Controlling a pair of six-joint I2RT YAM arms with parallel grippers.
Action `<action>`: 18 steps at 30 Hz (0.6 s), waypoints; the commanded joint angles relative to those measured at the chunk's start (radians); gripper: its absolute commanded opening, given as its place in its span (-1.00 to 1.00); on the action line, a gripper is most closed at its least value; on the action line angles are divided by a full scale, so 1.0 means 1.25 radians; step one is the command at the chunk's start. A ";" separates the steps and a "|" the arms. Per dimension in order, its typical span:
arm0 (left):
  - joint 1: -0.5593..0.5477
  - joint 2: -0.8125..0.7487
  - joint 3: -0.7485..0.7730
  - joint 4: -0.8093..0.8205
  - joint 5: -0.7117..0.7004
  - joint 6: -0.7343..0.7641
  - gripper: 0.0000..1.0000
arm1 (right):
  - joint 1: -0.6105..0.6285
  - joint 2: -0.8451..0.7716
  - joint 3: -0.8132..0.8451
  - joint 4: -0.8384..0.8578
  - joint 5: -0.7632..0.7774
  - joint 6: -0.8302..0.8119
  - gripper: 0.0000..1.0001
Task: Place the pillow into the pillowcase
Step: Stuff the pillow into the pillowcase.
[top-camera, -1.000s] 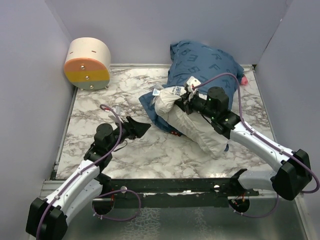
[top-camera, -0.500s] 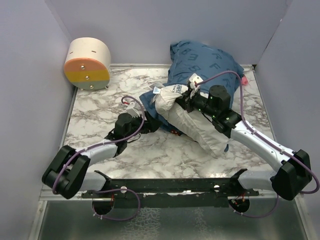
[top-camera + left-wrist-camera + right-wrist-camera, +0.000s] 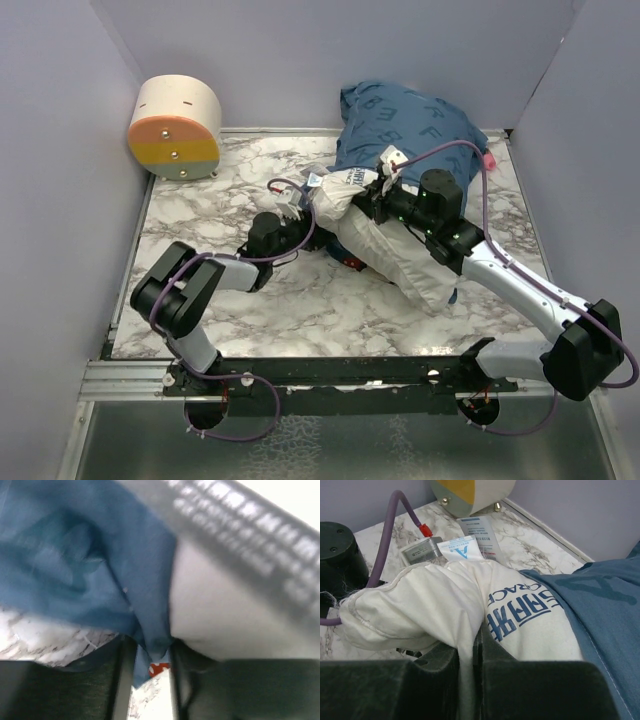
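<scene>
The white pillow [image 3: 395, 255] lies slanted across the marble table, its upper end inside the mouth of the dark blue pillowcase [image 3: 405, 120]. My right gripper [image 3: 372, 197] is shut on a fold of the pillow [image 3: 420, 610] beside its blue printed lettering; in the right wrist view the gripper [image 3: 470, 647] pinches white cloth. My left gripper [image 3: 308, 232] reaches the pillowcase's lower left flap. In the left wrist view its jaws [image 3: 148, 650] stand apart, with a tip of the blue pillowcase [image 3: 100, 565] hanging between them and the pillow [image 3: 225, 615] on the right.
A cream drum with an orange, yellow and teal face [image 3: 176, 128] stands at the back left corner. Lilac walls close in the table [image 3: 200, 210] on three sides. A small red thing [image 3: 159, 669] lies under the pillow's edge. Paper tags [image 3: 477, 535] lie by the pillow's end.
The left arm moved a short way right and down to the pillowcase's lower flap, so blue cloth now sits between its jaws. The right arm has barely moved.
</scene>
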 commanded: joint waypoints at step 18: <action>0.006 -0.614 0.081 -0.535 0.086 0.146 -1.00 | 0.024 0.238 0.244 -0.337 0.159 -0.099 -0.99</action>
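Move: The pillowcase's open rim lies right at my left hand, about 1 cm ahead and 2 cm to the right, between the still-open fingers. The bunched pillow is centred some 15 cm to that hand's right, 3 cm back and 4 cm up; the pillowcase's body lies roughly 24 cm ahead and 18 cm right. My right hand still grips the pillow's bunched end, with the rim about 8 cm to its left, level with it, and some 14 cm lower. I shut my left fingers, pinching the pillowcase's rim while that hand edges a bit farther right, then haul the rim up about 12 cm and back and left some 7 cm towards myself, fingers tipping up roughly 10 degrees. My right hand keeps its hold on the pillow and, late on, lifts it around 5 cm and slightly forward. ##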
